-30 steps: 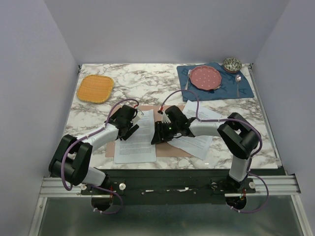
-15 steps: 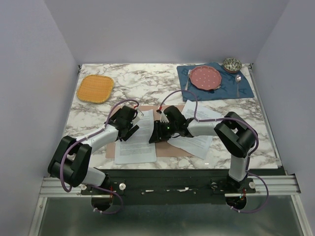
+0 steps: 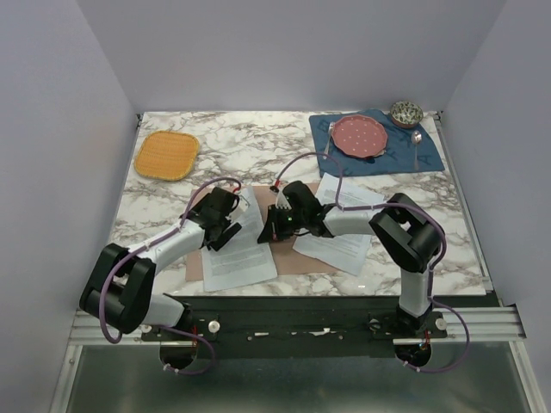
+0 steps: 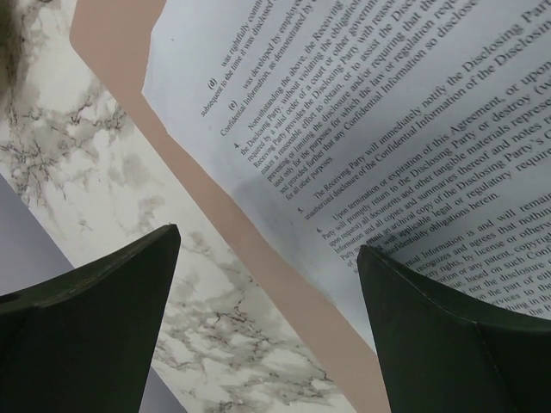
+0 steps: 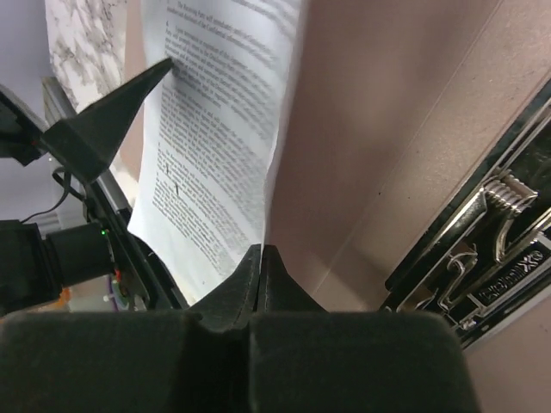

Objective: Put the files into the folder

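Note:
The pinkish-brown folder [image 3: 293,258] lies open near the table's front. One white printed sheet [image 3: 234,254] lies tilted on its left half. My right gripper [image 3: 270,232] is shut on that sheet's right edge; in the right wrist view [image 5: 261,251] the sheet [image 5: 215,129] rises from the jaws above the folder [image 5: 387,129], with the metal clip [image 5: 482,241] at the right. My left gripper [image 3: 225,229] is open over the sheet's left edge [image 4: 387,112] and the folder's border [image 4: 258,232], holding nothing. A second sheet [image 3: 343,231] lies on the folder's right side under the right arm.
An orange woven mat [image 3: 167,154] lies at the back left. A blue placemat [image 3: 392,155] at the back right carries a pink plate [image 3: 359,135], fork and spoon, with a small bowl [image 3: 406,113] behind it. Marble table [image 3: 250,151] between them.
My right gripper has moved slightly back and left with the sheet's edge, and the sheet has turned and now lies tilted. My left gripper has shifted a little with it.

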Controlling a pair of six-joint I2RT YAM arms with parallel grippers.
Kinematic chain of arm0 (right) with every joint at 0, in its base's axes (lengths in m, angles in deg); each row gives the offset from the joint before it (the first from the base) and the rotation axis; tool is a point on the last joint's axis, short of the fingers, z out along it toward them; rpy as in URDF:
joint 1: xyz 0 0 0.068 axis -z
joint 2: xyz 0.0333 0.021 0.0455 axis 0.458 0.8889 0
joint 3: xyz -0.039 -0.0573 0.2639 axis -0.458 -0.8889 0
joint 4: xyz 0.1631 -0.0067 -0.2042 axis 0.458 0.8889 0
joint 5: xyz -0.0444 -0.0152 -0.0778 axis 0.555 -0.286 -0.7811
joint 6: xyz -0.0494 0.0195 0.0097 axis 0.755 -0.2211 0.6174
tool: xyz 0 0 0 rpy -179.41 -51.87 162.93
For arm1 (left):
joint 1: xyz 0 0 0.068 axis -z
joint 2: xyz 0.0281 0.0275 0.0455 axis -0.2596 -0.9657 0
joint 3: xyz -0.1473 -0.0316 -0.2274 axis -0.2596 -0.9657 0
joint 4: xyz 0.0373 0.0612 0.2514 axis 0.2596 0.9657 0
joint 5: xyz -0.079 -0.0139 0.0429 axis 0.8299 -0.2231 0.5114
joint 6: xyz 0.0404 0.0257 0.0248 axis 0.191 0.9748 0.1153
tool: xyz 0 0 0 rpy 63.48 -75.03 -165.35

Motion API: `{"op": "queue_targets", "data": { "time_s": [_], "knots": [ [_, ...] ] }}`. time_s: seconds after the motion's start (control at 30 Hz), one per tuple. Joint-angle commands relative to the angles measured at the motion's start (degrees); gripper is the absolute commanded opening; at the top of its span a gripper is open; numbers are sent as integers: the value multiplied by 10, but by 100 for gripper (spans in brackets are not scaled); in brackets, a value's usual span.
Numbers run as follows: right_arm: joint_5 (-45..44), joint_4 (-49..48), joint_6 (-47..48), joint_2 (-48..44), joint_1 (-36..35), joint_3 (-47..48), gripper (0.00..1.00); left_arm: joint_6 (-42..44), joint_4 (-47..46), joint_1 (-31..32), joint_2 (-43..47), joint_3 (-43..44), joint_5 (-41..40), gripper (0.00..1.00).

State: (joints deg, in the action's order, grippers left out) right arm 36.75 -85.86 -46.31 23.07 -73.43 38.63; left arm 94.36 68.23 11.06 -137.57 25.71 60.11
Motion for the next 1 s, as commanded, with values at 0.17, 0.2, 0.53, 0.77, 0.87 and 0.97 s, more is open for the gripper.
{"op": "queue_targets", "data": {
  "time_s": [0.17,0.2,0.53,0.77,0.87,0.97],
  "knots": [
    [-134,102,196,-107,-3,67,1,19,164,-125,87,155,85,99],
    [-143,101,226,-117,-1,70,1,29,162,-154,88,155,89,99],
    [-189,106,393,-153,20,82,1,104,101,-236,61,39,147,99],
    [-174,121,435,-166,28,90,1,107,46,-251,1,26,138,99],
    [-169,121,430,-175,29,90,1,109,35,-256,-13,27,140,99],
    [-145,146,413,-181,29,95,1,109,25,-256,-26,25,139,99]
  ]
}}
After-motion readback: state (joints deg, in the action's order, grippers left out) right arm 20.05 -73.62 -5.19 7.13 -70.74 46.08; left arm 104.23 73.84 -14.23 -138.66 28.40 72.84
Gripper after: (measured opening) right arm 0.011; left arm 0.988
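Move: Holding the file by its right edge, the right hand has the folder's clip about 5 cm ahead, 4 cm to its right and a little below; that file's middle is some 9 cm to its left, level in reach. The second file lies roughly 19 cm right and 5 cm ahead. From the left hand, open at the held file's left margin, the folder's left edge is about 4 cm left, level in reach; the clip is 20 cm right, 5 cm ahead. Keeping its pinch on the file's right edge, the right hand lifts it about 11 cm and carries it forward nearly 9 cm over the folder, drifting some 5 cm right while it rolls about 45 degrees, forward side up. The left hand, fingers open, lifts off the file's left margin, arcs up and forward, then drops back down at the folder's left edge, ending 9 or 10 cm farther left. ##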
